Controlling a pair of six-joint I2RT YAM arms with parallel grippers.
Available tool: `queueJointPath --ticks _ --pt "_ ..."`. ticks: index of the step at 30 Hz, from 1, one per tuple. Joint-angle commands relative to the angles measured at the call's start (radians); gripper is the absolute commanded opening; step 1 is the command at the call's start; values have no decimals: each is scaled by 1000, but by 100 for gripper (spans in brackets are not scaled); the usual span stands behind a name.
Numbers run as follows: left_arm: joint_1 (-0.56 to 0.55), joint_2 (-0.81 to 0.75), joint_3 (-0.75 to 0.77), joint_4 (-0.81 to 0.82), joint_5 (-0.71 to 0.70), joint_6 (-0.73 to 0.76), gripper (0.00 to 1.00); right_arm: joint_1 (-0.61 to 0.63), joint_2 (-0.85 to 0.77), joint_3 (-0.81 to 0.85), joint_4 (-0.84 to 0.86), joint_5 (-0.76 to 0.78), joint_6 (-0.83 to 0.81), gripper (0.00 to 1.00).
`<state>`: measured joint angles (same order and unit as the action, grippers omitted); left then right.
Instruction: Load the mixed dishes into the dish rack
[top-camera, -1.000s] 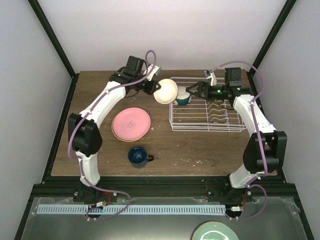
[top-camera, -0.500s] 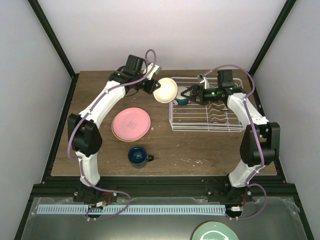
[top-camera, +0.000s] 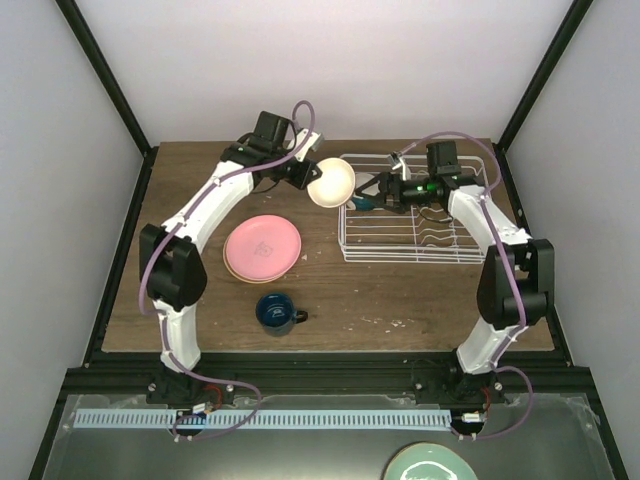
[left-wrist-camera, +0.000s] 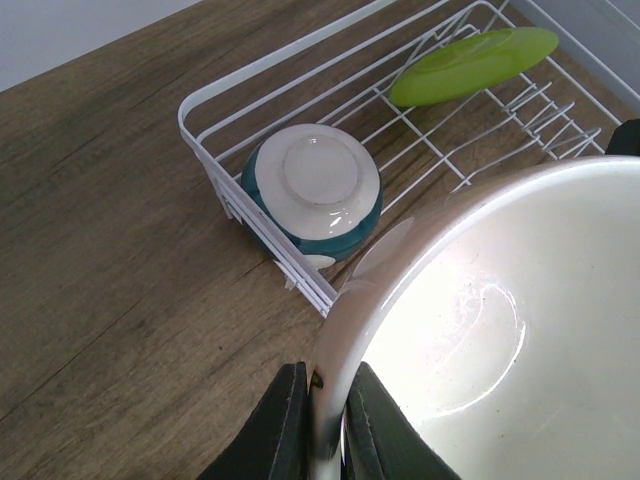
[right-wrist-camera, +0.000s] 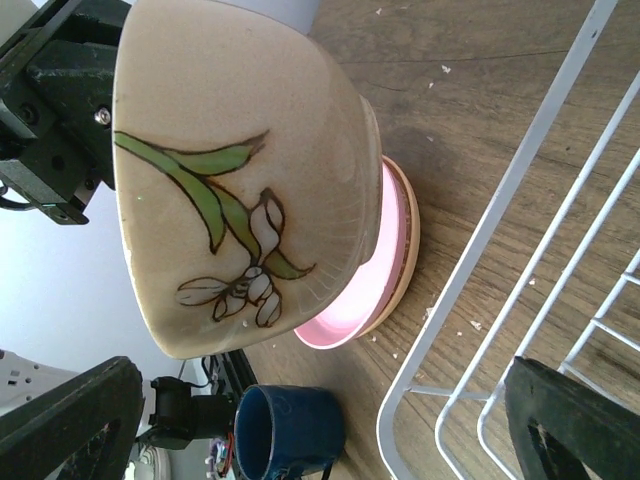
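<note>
My left gripper (left-wrist-camera: 328, 420) is shut on the rim of a cream bowl (left-wrist-camera: 500, 330) and holds it above the table beside the left end of the white wire dish rack (top-camera: 415, 235). In the right wrist view the same bowl (right-wrist-camera: 230, 170) shows a flower motif. A second bowl (left-wrist-camera: 312, 195) lies upside down in the rack's left corner, and a lime green plate (left-wrist-camera: 470, 62) leans further in. My right gripper (top-camera: 378, 188) is open and empty above that corner. A pink plate (top-camera: 263, 243) lies on a peach plate, with the dark blue mug (top-camera: 278, 312) in front.
The rack's wire edge (right-wrist-camera: 500, 230) runs close under my right gripper. A pale teal plate (top-camera: 428, 463) lies off the table at the near edge. Bare wood (top-camera: 400, 295) lies in front of the rack.
My right wrist has swung left along the rack's back edge, and its open gripper now covers most of the upside-down bowl. The left gripper with the cream bowl has barely moved.
</note>
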<state>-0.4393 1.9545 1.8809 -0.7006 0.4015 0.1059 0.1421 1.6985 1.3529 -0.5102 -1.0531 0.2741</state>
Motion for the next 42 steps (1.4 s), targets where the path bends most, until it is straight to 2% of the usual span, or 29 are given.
queueJointPath --ticks 1,15,25,27,32,39,42 --pt "1 1 58 42 42 -13 0 16 26 34 33 -25 2 100" --pt "1 10 52 41 77 -21 0 56 109 48 302 -50 134 100" --pt "1 16 52 46 96 -27 0 74 154 74 350 -92 159 100" --pt "0 19 52 48 101 -29 0 81 161 74 362 -104 167 96" --pt "1 24 55 49 104 -30 0 88 176 78 383 -141 181 78" --pt "1 32 55 54 114 -35 0 102 188 79 400 -180 188 77" --pt "1 33 55 55 111 -36 0 109 190 78 407 -186 191 73"
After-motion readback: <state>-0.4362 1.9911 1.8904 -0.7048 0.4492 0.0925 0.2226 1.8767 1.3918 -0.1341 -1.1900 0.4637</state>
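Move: About 7 cm to the right hand's left, 3 cm farther out and nearly level with it is the white bowl, hanging by its rim from the left fingers; its middle is some 4 cm right, 3 cm back and 2 cm below that hand. Of the right hand, the blue-green bowl in the rack lies roughly 3 cm ahead, 1 cm right and 14 cm below; the pink plates lie about 12 cm back, 24 cm left and 20 cm below. Reaching leftward about 5 cm and forward some 3 cm, the right hand brings its wide-open fingers up to the white bowl from its right, tilting the fingertips up roughly 10 degrees. The leftward reach slows as those fingers close by about a quarter around the bowl's side, one finger coming up against its outside. The left hand keeps its pinch on the rim, sinking only about 1 cm. ##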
